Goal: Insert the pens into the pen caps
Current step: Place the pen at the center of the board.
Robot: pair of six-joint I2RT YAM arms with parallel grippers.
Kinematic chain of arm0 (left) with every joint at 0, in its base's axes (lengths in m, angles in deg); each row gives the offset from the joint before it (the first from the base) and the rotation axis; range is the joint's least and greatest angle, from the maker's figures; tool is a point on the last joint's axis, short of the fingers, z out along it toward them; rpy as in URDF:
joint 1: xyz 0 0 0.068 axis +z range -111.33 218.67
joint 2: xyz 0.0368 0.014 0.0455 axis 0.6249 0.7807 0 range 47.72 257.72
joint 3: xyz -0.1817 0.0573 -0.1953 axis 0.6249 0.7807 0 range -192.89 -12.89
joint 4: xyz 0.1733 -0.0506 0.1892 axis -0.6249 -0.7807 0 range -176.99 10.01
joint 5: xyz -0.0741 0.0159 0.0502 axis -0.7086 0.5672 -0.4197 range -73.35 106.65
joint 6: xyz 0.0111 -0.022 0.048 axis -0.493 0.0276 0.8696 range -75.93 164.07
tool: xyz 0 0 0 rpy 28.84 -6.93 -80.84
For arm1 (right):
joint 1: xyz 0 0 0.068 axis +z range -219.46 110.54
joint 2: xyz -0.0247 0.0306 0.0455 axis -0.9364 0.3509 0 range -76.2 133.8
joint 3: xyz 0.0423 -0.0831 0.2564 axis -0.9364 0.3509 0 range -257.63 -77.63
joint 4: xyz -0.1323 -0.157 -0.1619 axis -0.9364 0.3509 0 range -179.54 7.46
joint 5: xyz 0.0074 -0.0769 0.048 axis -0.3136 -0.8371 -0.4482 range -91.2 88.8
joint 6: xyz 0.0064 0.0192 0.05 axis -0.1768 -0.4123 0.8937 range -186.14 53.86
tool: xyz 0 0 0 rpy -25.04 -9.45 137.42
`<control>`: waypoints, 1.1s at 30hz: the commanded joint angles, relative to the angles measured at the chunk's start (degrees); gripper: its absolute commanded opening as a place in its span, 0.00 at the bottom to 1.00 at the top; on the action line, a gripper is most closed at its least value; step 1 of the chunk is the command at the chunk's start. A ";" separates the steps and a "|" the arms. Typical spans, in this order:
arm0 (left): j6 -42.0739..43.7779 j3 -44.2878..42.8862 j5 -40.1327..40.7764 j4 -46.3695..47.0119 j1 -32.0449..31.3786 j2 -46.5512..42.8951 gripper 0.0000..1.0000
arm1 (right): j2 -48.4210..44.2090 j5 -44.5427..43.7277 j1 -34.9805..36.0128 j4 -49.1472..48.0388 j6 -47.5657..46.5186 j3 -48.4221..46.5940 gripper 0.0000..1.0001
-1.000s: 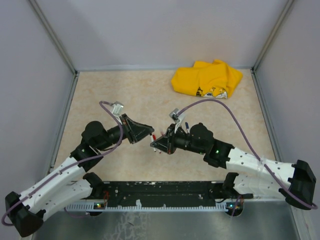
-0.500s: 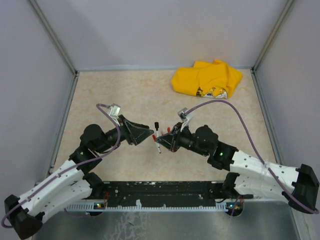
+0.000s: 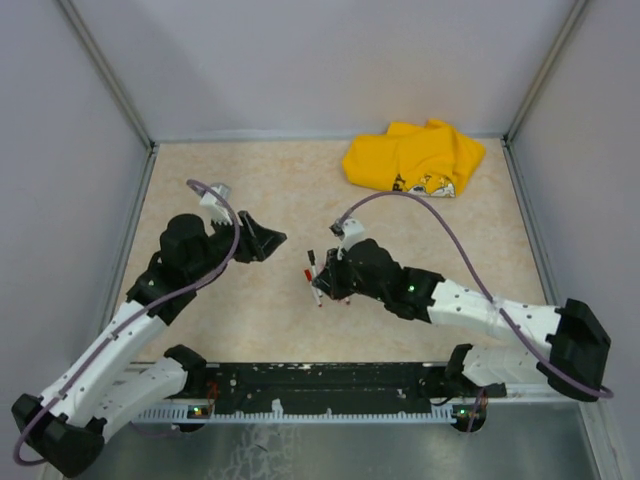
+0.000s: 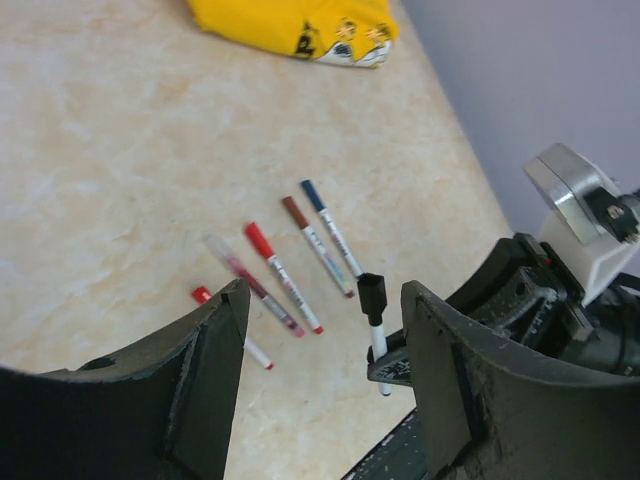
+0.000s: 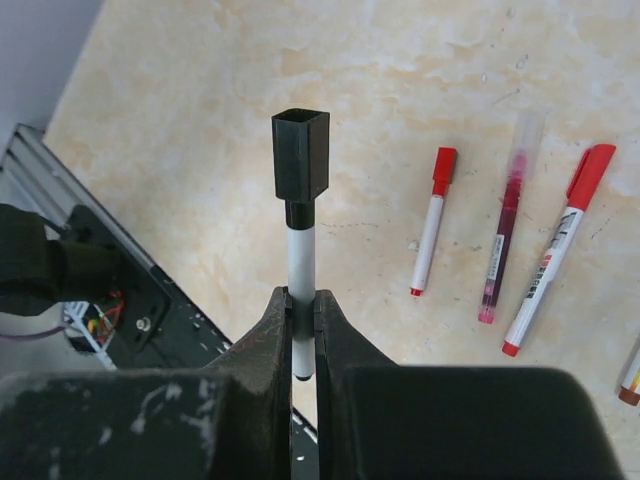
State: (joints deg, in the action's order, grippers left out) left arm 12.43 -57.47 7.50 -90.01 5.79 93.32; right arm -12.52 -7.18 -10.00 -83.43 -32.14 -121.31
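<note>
My right gripper (image 5: 302, 300) is shut on the white barrel of a pen (image 5: 301, 262), which stands upright with a black cap (image 5: 300, 155) on its top end. The top view shows this pen (image 3: 315, 278) near the table's middle, at the right gripper (image 3: 322, 287). My left gripper (image 4: 325, 335) is open and empty, its jaws wide apart, and it sits a short way left of the pen (image 3: 265, 240). Several capped pens lie on the table: a short red one (image 5: 433, 215), a translucent red one (image 5: 507, 220) and a red-capped one (image 5: 560, 245).
A crumpled yellow cloth (image 3: 413, 158) lies at the back right of the table. A brown-capped pen (image 4: 315, 245) and a blue-capped pen (image 4: 333, 228) lie beside the red ones. A black rail (image 3: 320, 380) runs along the near edge between the arm bases.
The left gripper opened, let go of the black cap and drew back to the left. The right gripper keeps the capped pen and has shifted slightly forward.
</note>
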 commanded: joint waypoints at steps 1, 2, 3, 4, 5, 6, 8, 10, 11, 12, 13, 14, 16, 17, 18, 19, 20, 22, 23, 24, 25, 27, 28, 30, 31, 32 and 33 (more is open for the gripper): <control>3.50 -2.29 -3.53 -6.99 5.18 2.51 0.68 | 7.23 -0.27 -0.03 4.67 -1.71 -6.83 0.00; 4.02 -2.89 -2.86 -8.34 6.29 2.82 0.68 | 9.22 0.19 -0.05 4.87 -1.78 -7.80 0.00; 4.55 -3.53 -1.99 -9.91 7.40 3.12 0.68 | 11.16 1.10 -0.05 4.82 -1.84 -8.62 0.00; 5.06 -4.10 -0.45 -11.70 8.38 3.38 0.68 | 13.16 1.60 -0.04 4.54 -1.79 -9.32 0.00; 5.74 -4.64 1.40 -13.70 9.20 3.47 0.68 | 15.19 2.08 -0.05 4.22 -1.63 -10.08 0.00; 6.66 -5.23 3.41 -15.44 9.76 3.44 0.68 | 17.19 2.59 -0.03 4.08 -1.54 -10.98 0.00; 8.65 -5.89 7.38 -17.85 10.20 2.73 0.69 | 20.92 2.89 0.12 4.01 -1.48 -12.67 0.00; 11.02 -6.08 9.13 -18.60 10.27 1.07 0.70 | 24.77 2.41 0.66 4.12 -1.43 -14.42 0.00; 11.89 -5.99 9.43 -18.63 10.28 0.13 0.70 | 25.99 1.88 0.99 4.12 -1.46 -15.21 0.00; 12.63 -5.84 9.51 -18.63 10.33 -0.82 0.70 | 27.38 1.56 1.19 4.29 -1.37 -16.26 0.00; 13.34 -5.67 9.50 -18.55 10.24 -1.58 0.71 | 28.70 1.24 1.39 4.60 -1.39 -17.14 0.00; 13.94 -5.43 9.42 -18.54 10.33 -2.45 0.71 | 29.90 0.78 1.64 5.27 -1.32 -18.16 0.00; 14.80 -4.68 9.45 -18.63 10.25 -3.80 0.71 | 33.17 -0.43 2.02 7.05 -1.38 -19.99 0.00; 15.11 -4.33 9.56 -18.75 10.31 -4.32 0.71 | 34.35 -1.01 2.21 7.72 -1.33 -20.71 0.00; 15.41 -3.86 9.69 -18.88 10.26 -4.87 0.71 | 35.24 -1.67 2.42 8.22 -1.35 -21.34 0.00; 15.74 -3.18 9.86 -18.85 10.29 -5.53 0.71 | 36.16 -2.43 2.72 8.83 -1.34 -21.82 0.00; 15.92 -2.69 10.14 -18.81 10.26 -5.93 0.71 | 37.04 -3.24 2.90 9.42 -1.32 -22.33 0.00; 16.38 -2.06 10.68 -18.81 10.32 -6.44 0.71 | 38.66 -4.37 3.26 10.67 -1.11 -23.44 0.01; 16.51 -1.88 10.91 -18.81 10.28 -6.63 0.71 | 39.23 -4.80 3.43 11.12 -0.96 -23.79 0.01; 16.60 -1.58 11.09 -18.74 10.29 -6.82 0.71 | 39.82 -5.40 3.61 11.47 -0.69 -24.08 0.02; 16.74 -1.37 11.04 -18.60 10.23 -7.03 0.71 | 40.22 -5.90 3.72 11.79 -0.38 -24.27 0.02; 17.04 -0.64 10.99 -18.33 10.23 -7.47 0.71 | 40.90 -6.73 3.82 12.08 0.34 -24.55 0.03; 17.05 -0.34 10.99 -18.22 10.28 -7.72 0.71 | 41.26 -6.92 3.84 12.13 0.54 -24.71 0.03; 17.05 0.36 10.97 -18.11 10.28 -8.29 0.71 | 41.91 -6.89 3.90 12.14 0.86 -24.98 0.04; 17.08 0.78 10.99 -18.10 10.27 -8.45 0.71 | 42.29 -6.93 3.91 12.29 0.94 -25.15 0.05; 17.05 1.06 10.99 -18.10 10.26 -8.69 0.71 | 42.65 -6.88 3.91 12.53 1.02 -25.33 0.06; 17.06 1.34 11.06 -18.10 10.27 -8.95 0.71 | 43.03 -6.93 3.91 12.72 1.11 -25.51 0.06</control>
State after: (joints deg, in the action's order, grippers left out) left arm 28.32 -57.17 17.84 -108.57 15.91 85.83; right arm 29.36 -11.96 -6.46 -71.00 -32.01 -143.41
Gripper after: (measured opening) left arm 0.714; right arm 0.059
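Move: Below the right hand, which still holds the black-capped pen, lies the bare spot it is taken to: about 5 cm ahead, 6 cm left and 17 cm down. Just right of that spot is the red-capped pen, roughly 7 cm ahead and 3 cm left of the hand. The pink pen lies about 8 cm ahead and 2 cm right. From the left hand, the spot is about 4 cm right, 1 cm back and 26 cm down. Sinking some 16 cm towards the board, the right hand carries the gripped pen down and about 5 cm left, to the bare place beside the red-capped pen. Its fingertips tip down by some 30 degrees, and its fingers keep their hold. The empty left hand, still open, draws off about 10 cm to the left and ends a little lower, turning slightly counter-clockwise. ##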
